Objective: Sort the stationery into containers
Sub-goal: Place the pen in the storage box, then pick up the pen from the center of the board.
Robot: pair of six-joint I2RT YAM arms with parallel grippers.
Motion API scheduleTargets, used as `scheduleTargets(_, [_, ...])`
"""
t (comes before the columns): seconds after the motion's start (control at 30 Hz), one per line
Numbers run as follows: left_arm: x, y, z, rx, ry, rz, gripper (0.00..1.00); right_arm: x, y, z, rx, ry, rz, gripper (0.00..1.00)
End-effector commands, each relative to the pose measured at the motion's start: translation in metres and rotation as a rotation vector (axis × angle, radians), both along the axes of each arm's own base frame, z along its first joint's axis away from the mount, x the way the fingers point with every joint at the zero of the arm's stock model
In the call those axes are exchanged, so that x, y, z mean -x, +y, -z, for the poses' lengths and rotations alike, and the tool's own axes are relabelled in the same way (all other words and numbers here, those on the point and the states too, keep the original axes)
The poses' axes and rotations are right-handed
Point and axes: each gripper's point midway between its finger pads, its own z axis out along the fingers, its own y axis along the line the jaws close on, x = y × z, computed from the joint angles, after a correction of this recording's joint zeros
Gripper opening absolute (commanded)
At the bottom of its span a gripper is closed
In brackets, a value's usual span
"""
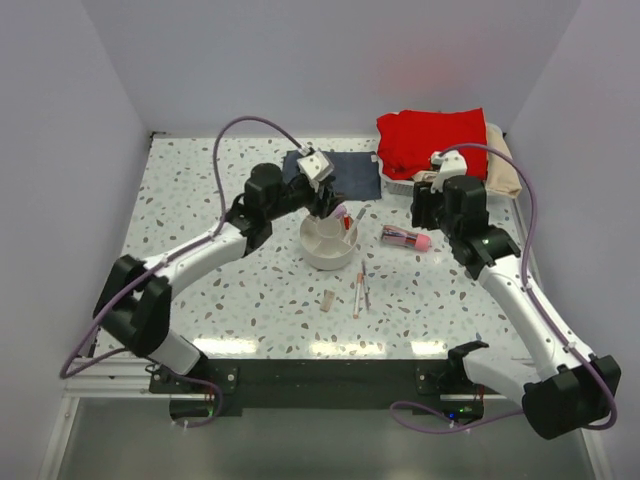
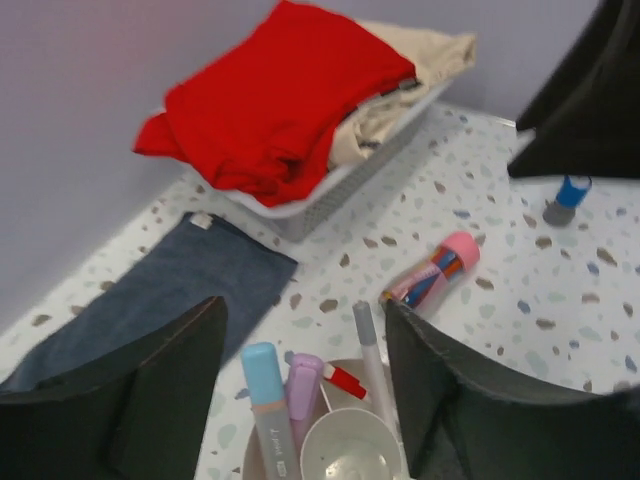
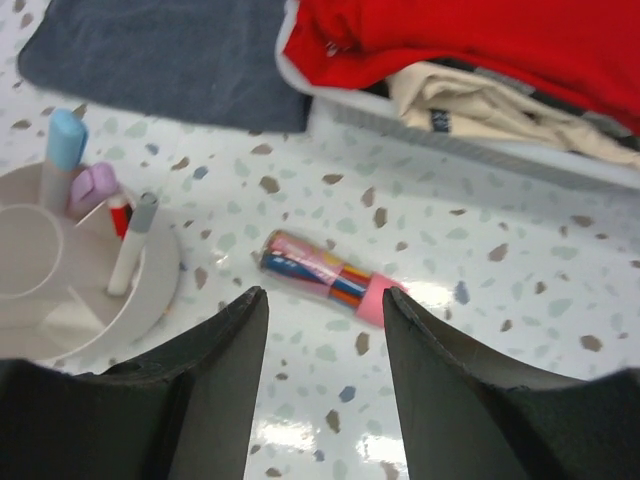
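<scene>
The round off-white bowl [image 1: 328, 243] stands mid-table. In it lean a blue-capped marker [image 2: 265, 385], a purple one [image 2: 303, 385], a red-capped pen [image 2: 345, 380] and a grey-capped pen [image 2: 368, 350], around the central cup [image 2: 355, 440]. My left gripper [image 1: 325, 205] hovers over the bowl's far side, open [image 2: 305, 305], gripping nothing. The pink-tipped bundle [image 1: 405, 238] lies right of the bowl. My right gripper [image 1: 425, 210] is above the bundle [image 3: 320, 270], open [image 3: 322, 293] and apart from it. Two slim pens [image 1: 358, 290] and a small beige block [image 1: 329, 299] lie in front of the bowl.
A white basket [image 1: 505, 150] with red and beige cloths sits at the back right. A folded dark-blue cloth [image 1: 345, 172] lies behind the bowl. Walls close in the table at the left, back and right.
</scene>
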Motion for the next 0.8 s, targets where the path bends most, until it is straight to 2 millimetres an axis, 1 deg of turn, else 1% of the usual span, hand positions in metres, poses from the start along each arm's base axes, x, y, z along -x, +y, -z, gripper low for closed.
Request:
scheduleTargets(0.0, [-0.01, 0.06, -0.093, 0.027, -0.179, -0.294, 0.77, 0.032, 0.038, 0.062, -0.149, 0.264, -0.122, 0.55])
scheduleTargets(0.03, [-0.006, 0.078, -0.092, -0.004, -0.15, -0.363, 0.79, 0.037, 0.042, 0.071, -0.167, 0.308, -0.112, 0.55])
scheduleTargets(0.07, [-0.014, 0.107, -0.083, -0.038, -0.124, -0.499, 0.86, 0.04, 0.048, 0.083, -0.172, 0.353, -0.114, 0.55])
scheduleTargets(0.1, [-0.015, 0.123, -0.075, -0.049, -0.09, -0.567, 0.89, 0.041, 0.053, 0.099, -0.172, 0.417, -0.105, 0.54])
scheduleTargets(0.13, [-0.01, 0.142, -0.065, -0.082, -0.055, -0.624, 0.89, 0.043, 0.056, 0.111, -0.191, 0.471, -0.075, 0.54])
scheduleTargets(0.17, [-0.015, 0.174, -0.044, -0.124, -0.009, -0.741, 0.89, 0.044, 0.06, 0.117, -0.186, 0.49, -0.06, 0.54])
scheduleTargets(0.2, [-0.014, 0.192, -0.032, -0.122, 0.045, -0.808, 0.89, 0.044, 0.063, 0.125, -0.191, 0.508, -0.043, 0.54])
scheduleTargets(0.23, [-0.007, 0.211, -0.013, -0.18, 0.103, -0.855, 0.9, 0.041, 0.068, 0.126, -0.2, 0.496, -0.027, 0.54])
scheduleTargets(0.27, [-0.007, 0.238, 0.003, -0.178, 0.16, -0.944, 0.9, 0.045, 0.078, 0.127, -0.185, 0.495, -0.057, 0.55])
scheduleTargets(0.3, [-0.004, 0.25, 0.013, -0.152, 0.207, -0.994, 0.9, 0.044, 0.081, 0.133, -0.174, 0.499, -0.045, 0.55])
scheduleTargets(0.33, [0.003, 0.263, 0.031, -0.168, 0.258, -1.023, 0.91, 0.044, 0.086, 0.134, -0.178, 0.499, -0.048, 0.55])
scheduleTargets(0.37, [0.005, 0.279, 0.039, -0.161, 0.289, -1.066, 0.92, 0.047, 0.092, 0.137, -0.176, 0.508, -0.048, 0.55])
scheduleTargets(0.4, [0.007, 0.285, 0.045, -0.155, 0.314, -1.081, 0.93, 0.049, 0.095, 0.14, -0.189, 0.519, -0.033, 0.55])
scheduleTargets(0.43, [0.012, 0.289, 0.054, -0.164, 0.337, -1.084, 0.96, 0.05, 0.097, 0.147, -0.185, 0.536, -0.025, 0.55])
scheduleTargets(0.47, [0.014, 0.294, 0.057, -0.164, 0.343, -1.097, 0.97, 0.052, 0.099, 0.152, -0.183, 0.546, -0.021, 0.55])
scheduleTargets(0.63, [0.025, 0.301, 0.059, -0.168, 0.312, -1.093, 0.97, 0.044, 0.097, 0.179, -0.152, 0.6, 0.064, 0.53])
scheduleTargets(0.7, [0.026, 0.304, 0.058, -0.162, 0.302, -1.097, 0.97, 0.041, 0.098, 0.185, -0.144, 0.61, 0.081, 0.51])
scheduleTargets(0.73, [0.027, 0.305, 0.058, -0.157, 0.297, -1.095, 0.97, 0.037, 0.1, 0.185, -0.147, 0.605, 0.083, 0.51])
scheduleTargets(0.77, [0.028, 0.307, 0.058, -0.154, 0.297, -1.1, 0.97, 0.036, 0.102, 0.192, -0.137, 0.619, 0.084, 0.5])
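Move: From my right hand, the purple-and-grey pen lies about 12 cm left, 7 cm back and some 25 cm below. The orange-topped pen sits about 2 cm left of it and 3 cm nearer me. The round white storage box is about 11 cm left of the purple pen and 12 cm farther out; the pink case lies 8 cm ahead of my right hand. From my left hand, the purple pen is about 11 cm right, 12 cm back and 25 cm below. I drop my half-open right hand some 20 cm, drawing it left and slightly back to bring the fingers low over the purple pen beside the storage box, and tip them nearly 40 degrees further down. Meanwhile my empty left hand clears away leftward about 30 cm, arching up and then down, swinging counter-clockwise to face forward and spreading its fingers wide. ##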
